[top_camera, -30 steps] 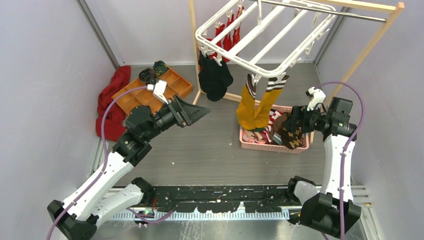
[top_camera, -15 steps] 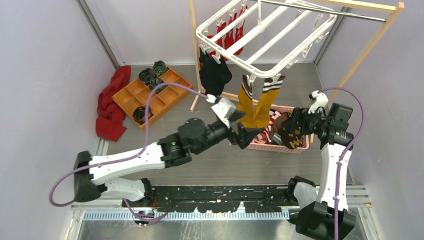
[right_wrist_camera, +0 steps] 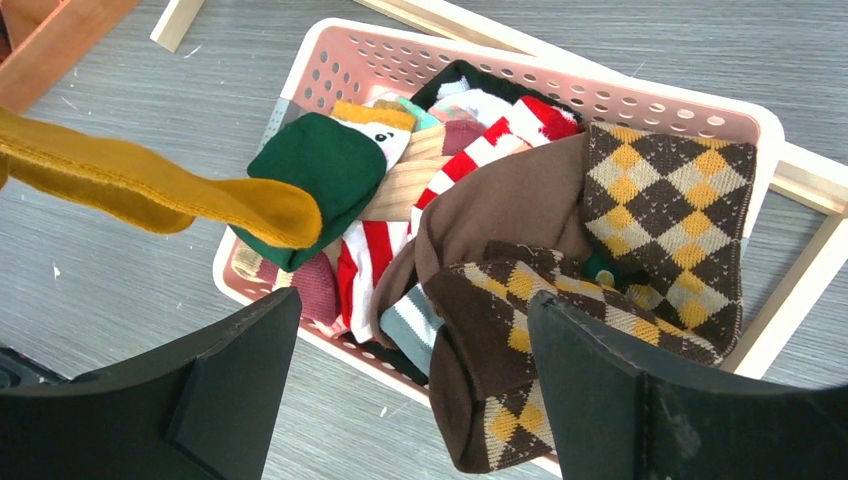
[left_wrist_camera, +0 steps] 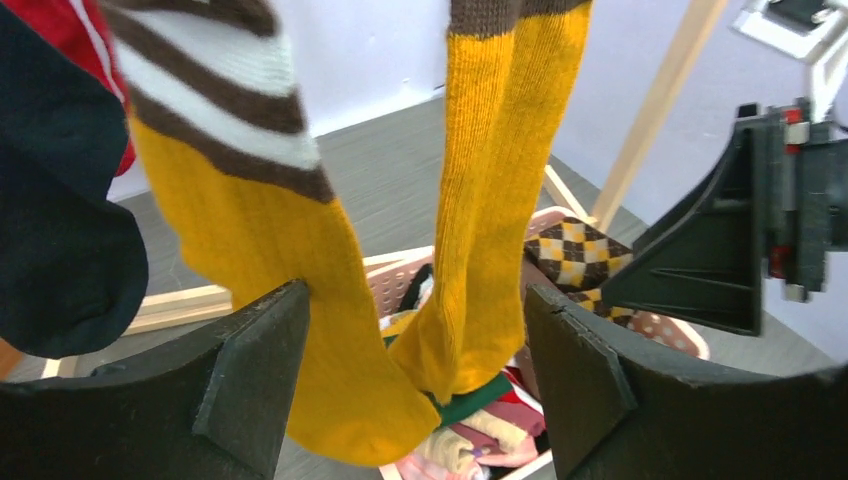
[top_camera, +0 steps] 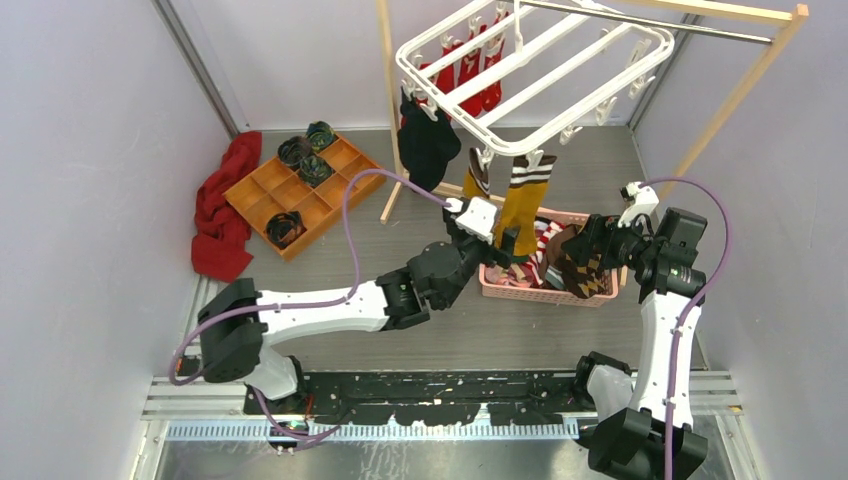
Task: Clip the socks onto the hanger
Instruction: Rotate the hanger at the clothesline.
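Note:
The white hanger (top_camera: pixel 452 112) dangles from the rack's rod with red socks (top_camera: pixel 470 75), a black sock (top_camera: pixel 428 145) and two mustard-yellow socks (top_camera: pixel 520 205) clipped to it. My left gripper (top_camera: pixel 507 243) is open, and in the left wrist view both mustard socks (left_wrist_camera: pixel 300 300) hang loose in the gap of my left gripper (left_wrist_camera: pixel 415 380). My right gripper (right_wrist_camera: pixel 415 380) is open and empty above a brown argyle sock (right_wrist_camera: pixel 520 340) that is draped over the rim of the pink basket (right_wrist_camera: pixel 400 50). Its fingers (left_wrist_camera: pixel 720 250) show in the left wrist view.
The pink basket (top_camera: pixel 540 292) holds several more socks, among them a green one (right_wrist_camera: pixel 320 170). The wooden rack (top_camera: pixel 740 90) stands round and behind it. At the back left an orange tray (top_camera: pixel 335 195) holds dark rolled bundles, with a red cloth (top_camera: pixel 225 200) beside it.
My left arm has swung to the right, to the mustard socks over the basket. The hanger has swung a little. My right arm has hardly moved.

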Tool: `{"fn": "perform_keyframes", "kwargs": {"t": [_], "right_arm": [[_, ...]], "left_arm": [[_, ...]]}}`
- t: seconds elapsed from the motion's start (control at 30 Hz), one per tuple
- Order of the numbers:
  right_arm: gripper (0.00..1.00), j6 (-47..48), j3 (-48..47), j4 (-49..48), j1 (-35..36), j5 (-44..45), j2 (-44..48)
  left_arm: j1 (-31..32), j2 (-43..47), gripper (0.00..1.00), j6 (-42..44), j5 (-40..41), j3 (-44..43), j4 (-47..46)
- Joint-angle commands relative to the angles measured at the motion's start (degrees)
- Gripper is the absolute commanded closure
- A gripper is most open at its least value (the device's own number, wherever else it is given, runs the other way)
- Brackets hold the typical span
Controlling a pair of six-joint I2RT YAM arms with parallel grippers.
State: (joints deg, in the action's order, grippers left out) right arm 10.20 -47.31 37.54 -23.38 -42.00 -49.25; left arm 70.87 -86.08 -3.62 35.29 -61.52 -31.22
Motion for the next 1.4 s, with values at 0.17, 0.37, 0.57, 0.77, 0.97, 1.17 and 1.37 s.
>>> {"fn": "perform_keyframes", "kwargs": {"t": [0.17,0.37,0.57,0.77,0.97,1.17,1.37], "right_arm": [[0.11,-0.84,-0.03,-2.30,-0.18,-1.94,0.80],[0.11,-0.70,0.07,-2.38,-0.33,-2.36,0.87],[0.11,-0.39,-0.14,-2.18,-0.53,-2.99,0.85],[0.11,0.32,-0.32,-1.68,-0.62,-3.55,0.80],[0.11,0.66,-1.06,-1.21,-0.62,-5.26,0.59],[0.11,1.64,-2.03,0.01,-0.62,-6.65,0.65],[0.11,2.67,-4.15,1.41,-0.62,-9.44,0.70]], "left_arm": [[-1.79,-3.86,0.51,1.44,5.34,-4.94,-5.42],[-5.18,1.16,0.87,0.19,1.33,-3.83,-1.48],[-10.49,7.95,1.00,-2.59,-6.06,-2.16,3.30],[-20.72,14.73,1.00,-7.98,-15.59,-0.05,11.30],[-33.84,15.91,1.00,-15.04,-28.11,-1.72,17.55],[-44.84,11.56,1.00,-21.16,-39.13,-6.72,20.39],[-51.86,5.56,1.00,-26.42,-41.38,-12.06,21.17]]}}
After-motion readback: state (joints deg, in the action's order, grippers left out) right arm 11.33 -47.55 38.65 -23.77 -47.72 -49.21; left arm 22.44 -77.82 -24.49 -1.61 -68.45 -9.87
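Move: The two yellow striped socks hang between my open left fingers' reach, their middle about 4 cm ahead, 1 cm to the right and 3 cm up. The hanger corner carrying them is some 5 cm ahead, 2 cm right and 14 cm above my hand; the dark sock hangs 14 cm ahead, 9 cm left, 4 cm up. The basket sits 6 cm ahead, 14 cm right, 30 cm below. From my right hand the yellow socks are about 4 cm ahead, 17 cm left, 10 cm up. I ease my left hand 2–3 cm forward and slightly down into the hanging yellow socks and shut the fingers on the cloth. Then, keeping that pinch, I haul them about 20 cm to the left and some 15 cm forward in an arc that rises about 9 cm and partly sinks again, the fingers tipping slightly down towards the end. ##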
